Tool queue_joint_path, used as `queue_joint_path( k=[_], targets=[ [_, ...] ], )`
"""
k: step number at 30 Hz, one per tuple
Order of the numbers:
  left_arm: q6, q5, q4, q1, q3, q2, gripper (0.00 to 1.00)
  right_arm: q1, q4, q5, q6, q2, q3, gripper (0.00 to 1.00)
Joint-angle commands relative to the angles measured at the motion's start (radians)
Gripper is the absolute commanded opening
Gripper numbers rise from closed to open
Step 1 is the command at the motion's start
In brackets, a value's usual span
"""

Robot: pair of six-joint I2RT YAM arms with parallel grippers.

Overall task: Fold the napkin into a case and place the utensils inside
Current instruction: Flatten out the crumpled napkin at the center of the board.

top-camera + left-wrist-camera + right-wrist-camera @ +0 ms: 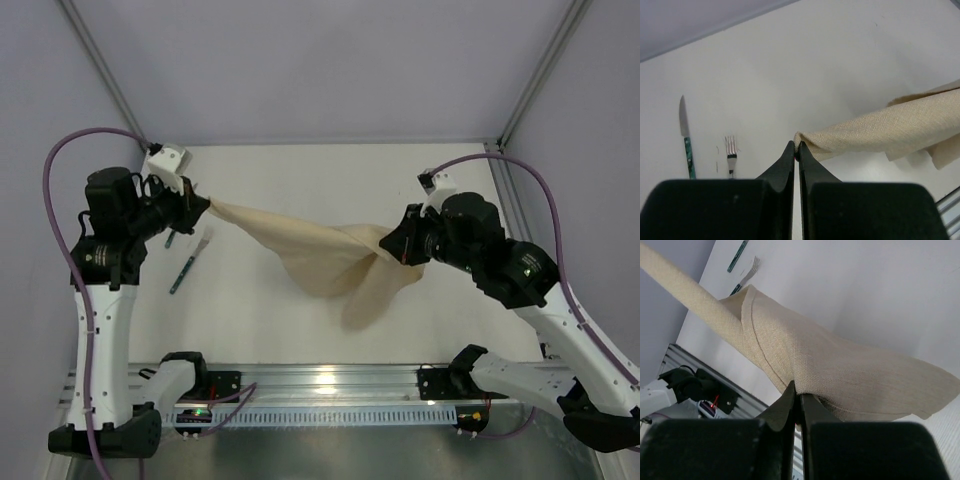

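The beige napkin [320, 255] hangs stretched between both grippers above the white table, sagging in the middle. My left gripper [205, 206] is shut on its left corner; in the left wrist view the tips [796, 148] pinch the napkin [880, 131]. My right gripper [392, 246] is shut on the right side, with the tips [798, 391] clamping a fold of the napkin [840, 365]. The fork [190, 262] lies on the table just below the left gripper, and the knife [170, 240] is mostly hidden by the left arm. Both lie side by side, knife [686, 137] and fork [730, 150].
A metal rail [330, 385] runs along the table's near edge between the arm bases. Grey walls close in the back and both sides. The fork's tines [754, 265] and the knife's teal handle [737, 256] show past the cloth in the right wrist view.
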Motion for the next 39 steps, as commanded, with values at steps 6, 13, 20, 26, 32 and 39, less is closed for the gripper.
queue_joint_path(
  k=[6, 13, 20, 26, 32, 39],
  targets=[
    [-0.074, -0.168, 0.198, 0.002, 0.065, 0.306, 0.00, -0.125, 0.245, -0.255, 0.049, 0.155, -0.049, 0.06],
    [-0.119, -0.292, 0.318, -0.009, 0.241, 0.686, 0.01, -0.353, 0.357, -0.167, 0.040, 0.586, 0.053, 0.10],
    [-0.010, -0.294, 0.129, -0.122, 0.461, 0.919, 0.79, -0.402, 0.170, -0.048, -0.001, 0.955, 0.386, 0.70],
    [0.093, -0.242, 0.175, -0.239, 0.035, 0.620, 0.76, -0.393, 0.289, 0.053, -0.034, 0.609, -0.045, 0.71],
    [0.200, -0.294, 0.207, -0.469, -0.306, 0.402, 0.75, -0.315, 0.354, 0.003, 0.052, 0.352, -0.449, 0.71],
    [0.299, -0.412, 0.345, -0.662, -0.467, 0.429, 0.82, -0.220, 0.518, -0.068, 0.222, 0.215, -0.689, 0.70]
  ],
)
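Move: Both hands still hold a napkin corner aloft, the napkin slung between them. The board's centre, where it is to lie, is about 10 cm ahead, 17 cm right and 28 cm below the left hand; from the right hand, some 14 cm ahead, 15 cm left and 25 cm below. The fork lies roughly 6 cm ahead and 12 cm left of the left hand, the knife about 17 cm ahead and 15 cm left, both 28 cm below. Both hands let go of the napkin corners in mid-air, opening wide near the end of a quick swing forward and down of about 25 cm forward, fingers tipping down. Open, they then draw back over the napkin towards its near edge and sink at the end, the left also cutting some 10 cm to its right; both wrists turn clockwise overall. ##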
